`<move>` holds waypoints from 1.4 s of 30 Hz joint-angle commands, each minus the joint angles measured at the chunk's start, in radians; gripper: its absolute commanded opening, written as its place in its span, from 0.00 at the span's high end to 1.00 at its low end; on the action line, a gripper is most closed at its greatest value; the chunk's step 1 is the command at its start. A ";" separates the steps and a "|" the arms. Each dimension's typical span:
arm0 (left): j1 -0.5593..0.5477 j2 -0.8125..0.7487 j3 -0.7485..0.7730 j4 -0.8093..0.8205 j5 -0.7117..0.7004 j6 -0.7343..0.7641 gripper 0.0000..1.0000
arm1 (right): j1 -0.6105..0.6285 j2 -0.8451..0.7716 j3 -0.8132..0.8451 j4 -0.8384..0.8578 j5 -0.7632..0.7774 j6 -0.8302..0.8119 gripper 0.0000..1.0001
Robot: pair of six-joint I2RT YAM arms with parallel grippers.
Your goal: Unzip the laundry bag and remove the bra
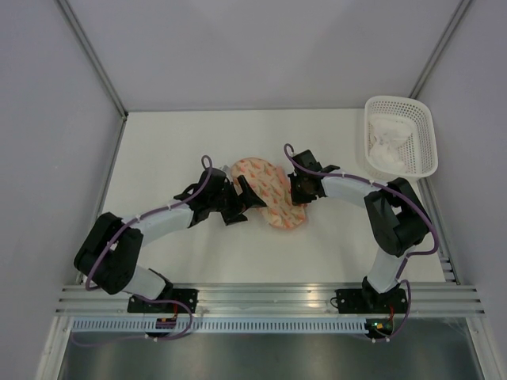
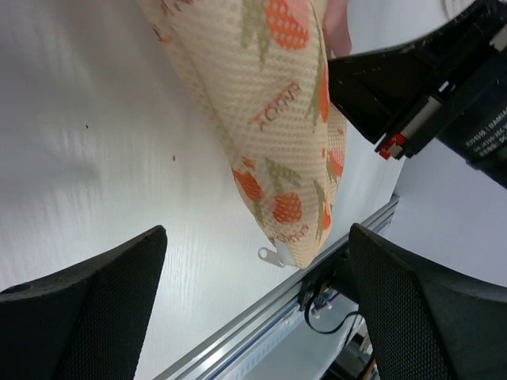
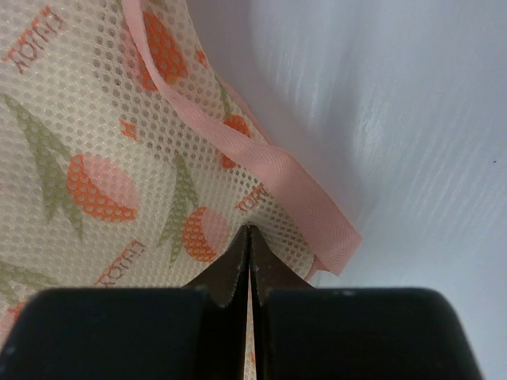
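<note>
The laundry bag [image 1: 269, 194] lies mid-table, cream mesh with orange prints and pink trim [image 3: 277, 170]. My left gripper [image 1: 244, 202] sits at its left edge, open, with nothing between the fingers. In the left wrist view the bag [image 2: 277, 119] hangs ahead of the open left gripper [image 2: 257, 237], and its metal zipper pull [image 2: 269, 255] shows at the bag's lower tip. My right gripper [image 1: 299, 194] is at the bag's right edge. Its jaws are shut, pinching the bag's mesh [image 3: 119, 158] at the right gripper tips [image 3: 250, 231]. The bra is hidden.
A white lattice basket [image 1: 396, 100] stands at the back right with white fabric [image 1: 388, 146] inside. An aluminium rail [image 1: 261, 297] runs along the near table edge. The right arm's black wrist [image 2: 420, 87] is close beyond the bag.
</note>
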 commanded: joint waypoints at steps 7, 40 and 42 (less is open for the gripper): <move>-0.065 0.174 0.068 0.138 -0.105 -0.204 0.03 | -0.009 -0.031 -0.009 -0.006 0.022 -0.011 1.00; -0.081 0.033 0.101 -0.043 -0.390 -0.366 0.98 | -0.010 -0.496 -0.023 0.037 -0.022 0.006 0.04; -0.084 0.025 0.144 -0.125 -0.442 -0.400 0.98 | -0.007 -0.578 -0.031 0.025 -0.021 0.007 0.05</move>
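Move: The laundry bag lies ahead and to the right of the open left hand: its middle is some 5 cm forward, 5 cm right and about 5 cm below. The right hand's shut fingertips are on the bag's right part, roughly 13 cm right of the left hand, 1 cm farther out and 7 cm lower. From the right hand the bag's middle is about 8 cm left and 4 cm forward; the pink strap lies about 7 cm forward and 4 cm left, at fingertip height. The left fingers shut on the bag's near-left edge and pinch the mesh, after the hand sinks about 4 cm, edging right, and slides some 4 cm forward; it then draws up and left a couple of centimetres with its grip, turning counter-clockwise. The right hand keeps its shut fingers on the bag until the left has hold, then opens wide and rises about 16 cm straight up, tilting up some 25 degrees. ##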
